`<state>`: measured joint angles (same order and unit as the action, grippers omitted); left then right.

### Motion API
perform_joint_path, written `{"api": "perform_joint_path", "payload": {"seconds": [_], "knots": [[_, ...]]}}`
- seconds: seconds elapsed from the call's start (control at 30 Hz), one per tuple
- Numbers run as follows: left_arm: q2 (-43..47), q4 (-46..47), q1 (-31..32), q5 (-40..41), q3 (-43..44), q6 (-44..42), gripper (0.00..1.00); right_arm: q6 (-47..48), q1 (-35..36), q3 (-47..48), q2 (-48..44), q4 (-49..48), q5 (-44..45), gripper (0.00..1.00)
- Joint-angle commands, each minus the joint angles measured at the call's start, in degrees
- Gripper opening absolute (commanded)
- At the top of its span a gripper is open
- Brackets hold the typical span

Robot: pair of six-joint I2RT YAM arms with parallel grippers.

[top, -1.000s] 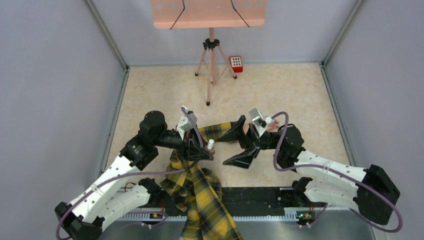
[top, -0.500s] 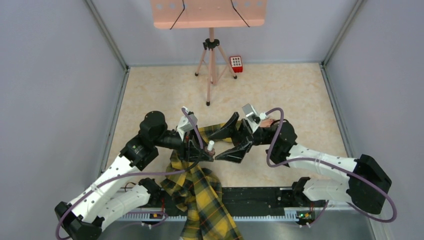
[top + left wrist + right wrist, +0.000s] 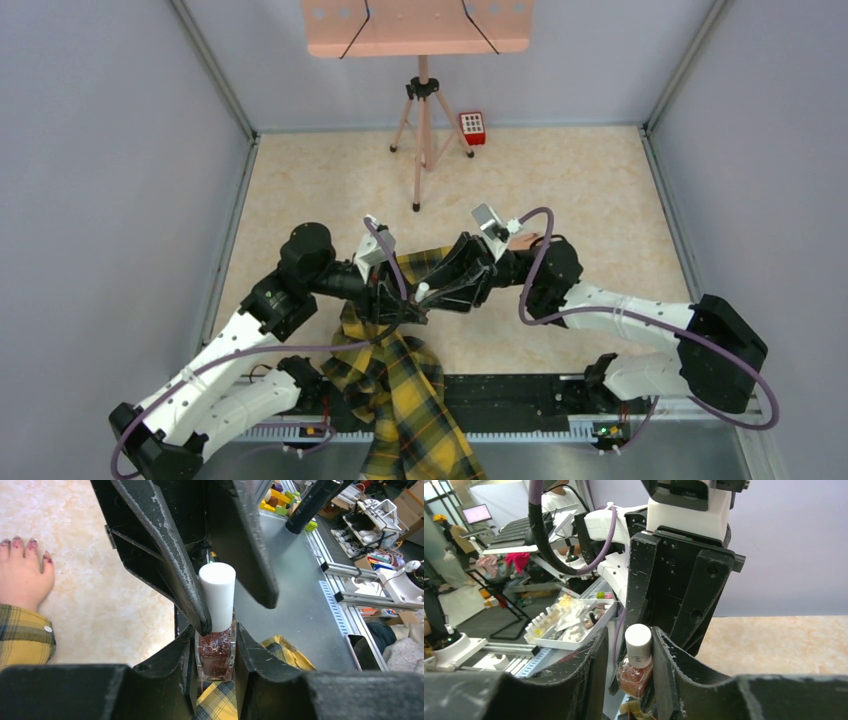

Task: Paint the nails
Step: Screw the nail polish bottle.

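My left gripper (image 3: 216,636) is shut on the glass body of a dark red nail polish bottle (image 3: 216,652), held upright with its white cap (image 3: 217,595) on. My right gripper (image 3: 629,641) reaches over from the right, and its jaws straddle the cap (image 3: 638,645). One finger touches the cap; the other stands a small gap away. In the top view both grippers meet over the plaid sleeve (image 3: 400,385) around the cap (image 3: 423,291). The pale mannequin hand (image 3: 22,577) lies flat on the table, its nails (image 3: 17,542) smeared dark red. My right arm hides most of it from above.
A pink tripod (image 3: 423,130) carrying a pink board (image 3: 415,25) stands at the back, with a small red keypad box (image 3: 472,128) beside it. Grey walls enclose the table on three sides. A black rail (image 3: 520,398) runs along the near edge.
My right arm has swung left to the bottle, and its jaws have narrowed from wide open to either side of the cap. The left gripper and bottle have stayed put.
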<state>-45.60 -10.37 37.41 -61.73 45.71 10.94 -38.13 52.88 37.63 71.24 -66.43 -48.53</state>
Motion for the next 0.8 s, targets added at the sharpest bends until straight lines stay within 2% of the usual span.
{"api": "perform_joint_path", "payload": {"seconds": [0.0,0.1,0.13,0.4,0.77], "knots": [[0.7,1.5,0.3,0.5,1.5,-1.5,0.00,-2.2,0.7,3.3,1.0,-4.6,-2.8,0.29],[1.0,1.2,0.3,1.9,1.5,-2.0,0.00,-2.2,0.7,4.3,1.5,-1.9,-3.7,0.04],[1.2,1.1,0.3,2.4,1.5,-2.2,0.00,-1.8,0.8,4.6,1.5,-0.4,-3.7,0.00],[3.0,-0.4,0.2,9.9,1.6,-3.9,0.00,3.5,0.9,4.8,1.4,10.3,-1.1,0.00],[5.3,-2.8,0.2,28.1,1.1,-6.2,0.00,8.5,1.5,5.6,2.7,24.8,6.1,0.00]]}}
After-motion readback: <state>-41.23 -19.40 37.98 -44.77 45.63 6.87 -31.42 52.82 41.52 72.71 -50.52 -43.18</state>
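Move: The white cap of the nail polish bottle sits between the right hand's parted fingertips, level with them and about 1 cm to their left. The left hand grips the glass below; the cap is roughly 3 cm above its hand point, 1 cm forward and 1 cm right. From the right hand, the painted hand lies some 19 cm ahead, 23 cm right and 31 cm below, and its plaid cuff about 16 cm ahead, 14 cm right. The bottle's cap is pinched between the right fingers, which close from about a third open and then stay shut on it. The left hand keeps its grip on the glass. Both hands then carry the bottle forward about 3 cm, down some 2 cm and slightly left, picking up speed, while the left wrist swings about 15 degrees counter-clockwise and both hands' fingers tip down a little. ##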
